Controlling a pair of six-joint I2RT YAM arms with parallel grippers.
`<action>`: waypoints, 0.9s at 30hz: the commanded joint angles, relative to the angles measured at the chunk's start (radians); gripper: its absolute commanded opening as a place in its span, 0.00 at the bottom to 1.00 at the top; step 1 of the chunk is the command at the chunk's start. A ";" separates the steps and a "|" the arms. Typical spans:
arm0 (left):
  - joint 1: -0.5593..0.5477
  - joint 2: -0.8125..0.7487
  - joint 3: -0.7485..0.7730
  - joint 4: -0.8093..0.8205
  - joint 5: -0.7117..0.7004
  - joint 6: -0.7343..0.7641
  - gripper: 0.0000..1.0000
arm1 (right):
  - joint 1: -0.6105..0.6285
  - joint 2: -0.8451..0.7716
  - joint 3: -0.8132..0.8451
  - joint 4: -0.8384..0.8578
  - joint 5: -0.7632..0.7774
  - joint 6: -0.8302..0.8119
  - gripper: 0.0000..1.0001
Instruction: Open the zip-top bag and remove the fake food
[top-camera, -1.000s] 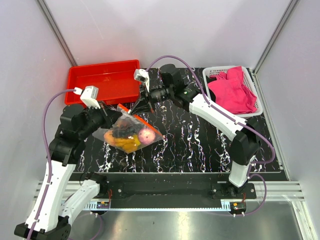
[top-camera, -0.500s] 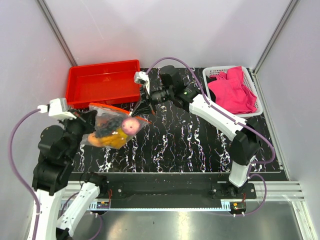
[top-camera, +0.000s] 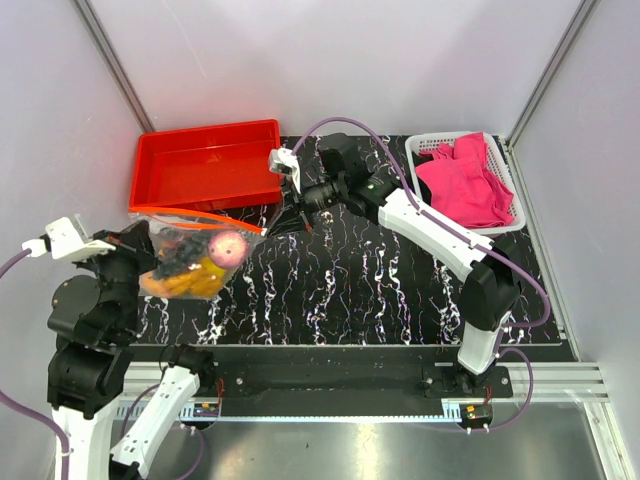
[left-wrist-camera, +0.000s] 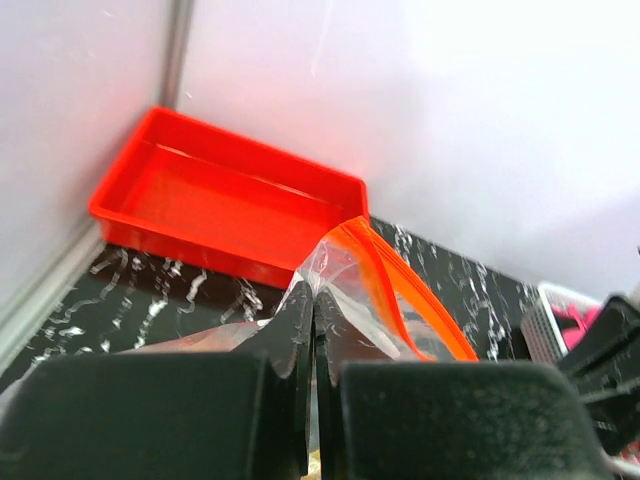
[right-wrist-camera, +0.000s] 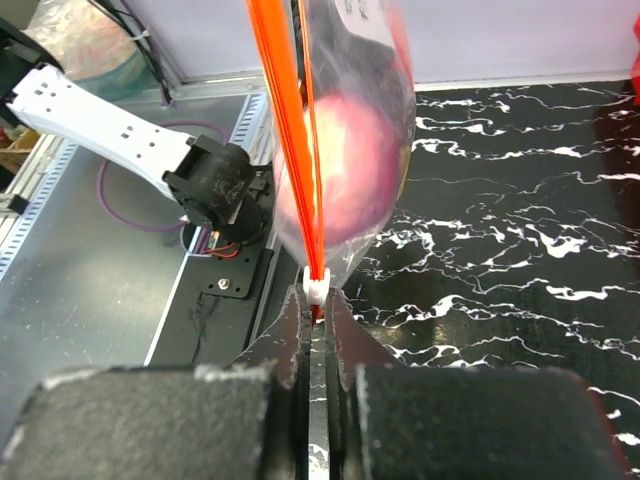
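Note:
The zip-top bag hangs above the table's left side, clear, with an orange-red zip strip stretched along its top. Through the plastic the fake food shows: a pink ball, yellow-orange pieces and a dark piece. My left gripper is shut on the bag's clear plastic near its left corner. My right gripper is shut on the white slider at the right end of the zip strip. In the right wrist view the pink ball bulges behind the strip.
A red tray lies at the back left, just behind the bag, and it also fills the left wrist view as the red tray. A white basket holding a pink cloth stands at the back right.
My left arm has swung up and to the left, carrying the bag with it. The right gripper has stayed near the middle, and the zip strip now runs taut between the two.

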 joint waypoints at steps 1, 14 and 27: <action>0.009 -0.016 0.064 0.084 -0.132 0.053 0.00 | -0.013 -0.014 0.006 -0.025 -0.037 -0.031 0.00; 0.009 -0.001 0.011 0.045 0.066 -0.010 0.00 | -0.011 -0.003 0.043 -0.062 0.046 -0.001 0.52; 0.009 0.031 -0.105 0.035 0.273 -0.078 0.00 | 0.000 0.029 0.073 -0.003 0.052 0.074 0.80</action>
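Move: The left gripper already pinches one top corner of the bag. The fake food hangs inside, its middle about 7 cm right, 3 back and 12 below; the pink food is about 12 right, 1 back and 10 below. The red bin lies some 26 cm ahead, 4 right and 35 below. The right gripper holds the zip slider between its fingertips, with the food roughly 10 cm to its left, 8 back and 4 below. Hold the left gripper nearly still with its corner pinched while the right gripper, staying in place, opens wide and lets go of the slider. Then lower the left gripper about 5 cm, carrying the bag some 4 cm rightward and slightly forward, closer to the right gripper, while turning clockwise and tipping the fingers down about 10 degrees each. ##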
